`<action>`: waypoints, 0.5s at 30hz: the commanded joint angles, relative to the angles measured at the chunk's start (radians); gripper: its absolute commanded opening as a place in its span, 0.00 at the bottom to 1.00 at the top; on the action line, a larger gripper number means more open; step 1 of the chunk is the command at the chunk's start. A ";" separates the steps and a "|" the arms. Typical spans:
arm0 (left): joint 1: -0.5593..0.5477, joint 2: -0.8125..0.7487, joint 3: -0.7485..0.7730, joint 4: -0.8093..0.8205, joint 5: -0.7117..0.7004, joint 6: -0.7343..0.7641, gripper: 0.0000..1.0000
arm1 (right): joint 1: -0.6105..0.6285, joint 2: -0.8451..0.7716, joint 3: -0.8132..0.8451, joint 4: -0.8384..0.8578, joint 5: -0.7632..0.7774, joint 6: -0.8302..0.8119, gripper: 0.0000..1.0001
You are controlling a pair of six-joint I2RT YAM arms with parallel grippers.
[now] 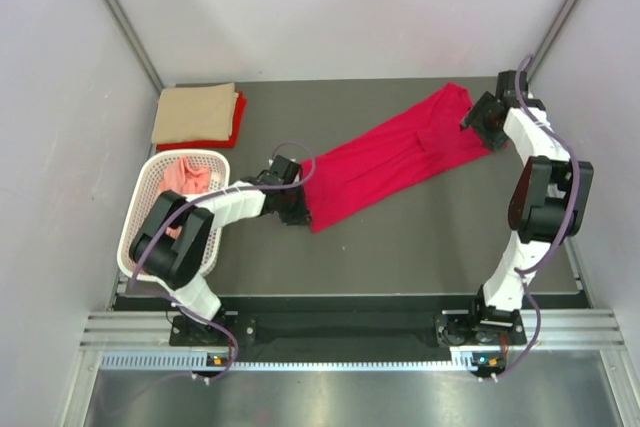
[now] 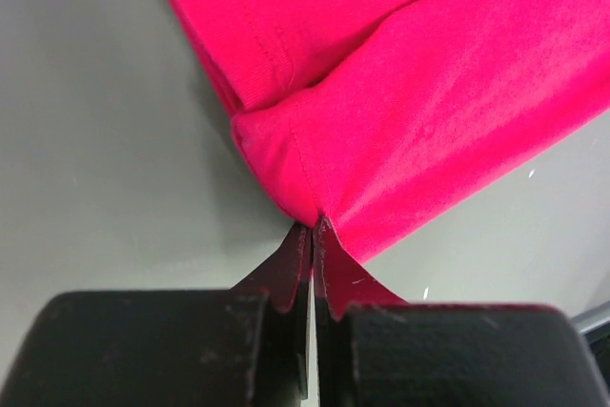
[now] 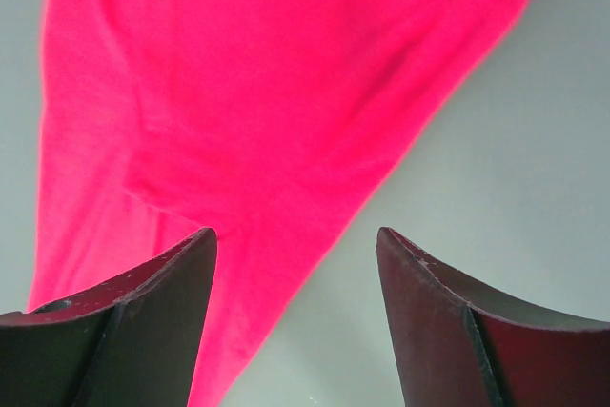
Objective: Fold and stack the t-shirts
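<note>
A crimson t-shirt [image 1: 395, 159] lies stretched in a long diagonal band across the dark table, from the middle to the far right. My left gripper [image 1: 300, 203] is at its near-left end, shut on a folded corner of the cloth [image 2: 429, 92]; in the left wrist view the gripper [image 2: 313, 228] pinches that corner between closed tips. My right gripper [image 1: 479, 120] is at the shirt's far-right end. In the right wrist view it [image 3: 295, 235] stands open above a pointed edge of the shirt [image 3: 267, 92], gripping nothing.
A folded tan shirt [image 1: 195, 110] lies on a folded red one [image 1: 236, 119] at the back left. A white mesh basket [image 1: 150, 209] at the left edge holds a salmon pink shirt [image 1: 188, 177]. White walls enclose the table [image 1: 400, 247].
</note>
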 commanded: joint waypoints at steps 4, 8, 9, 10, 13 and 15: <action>-0.042 -0.062 -0.084 -0.102 -0.006 -0.048 0.22 | -0.002 -0.115 -0.096 -0.001 -0.035 0.025 0.69; -0.040 -0.131 -0.057 -0.154 -0.007 -0.039 0.36 | -0.002 -0.141 -0.132 0.001 -0.021 0.033 0.70; -0.039 -0.135 -0.034 -0.174 -0.019 -0.014 0.40 | -0.002 -0.149 -0.139 0.005 -0.021 0.036 0.70; -0.036 -0.139 0.023 -0.197 -0.044 0.002 0.41 | -0.004 -0.152 -0.151 0.008 -0.021 0.037 0.70; 0.013 -0.132 0.133 -0.255 -0.027 0.079 0.42 | -0.012 -0.160 -0.165 0.022 -0.021 0.039 0.70; 0.066 -0.114 0.180 -0.262 -0.018 0.124 0.43 | -0.015 -0.158 -0.163 0.027 -0.021 0.034 0.70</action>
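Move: The red t-shirt's near-left corner is pinched between my left fingertips, barely a centimetre lower; its middle lies about 14 cm ahead and 20 cm right. The white basket stands some 28 cm left of that hand and 2 cm ahead, the folded stack 27 cm left and 27 cm ahead. My open right hand hovers about 10 cm above the t-shirt's right end, whose middle is some 4 cm ahead and 2 cm right. I let go of the t-shirt's corner: my left hand glides on back about 4 cm along the table while its fingers open to not quite half, then lifts some 3 cm, swinging a little forward and left, clear of the cloth. My right hand, still wide open, draws back about 4 cm and sinks about 1 cm, touching nothing. ##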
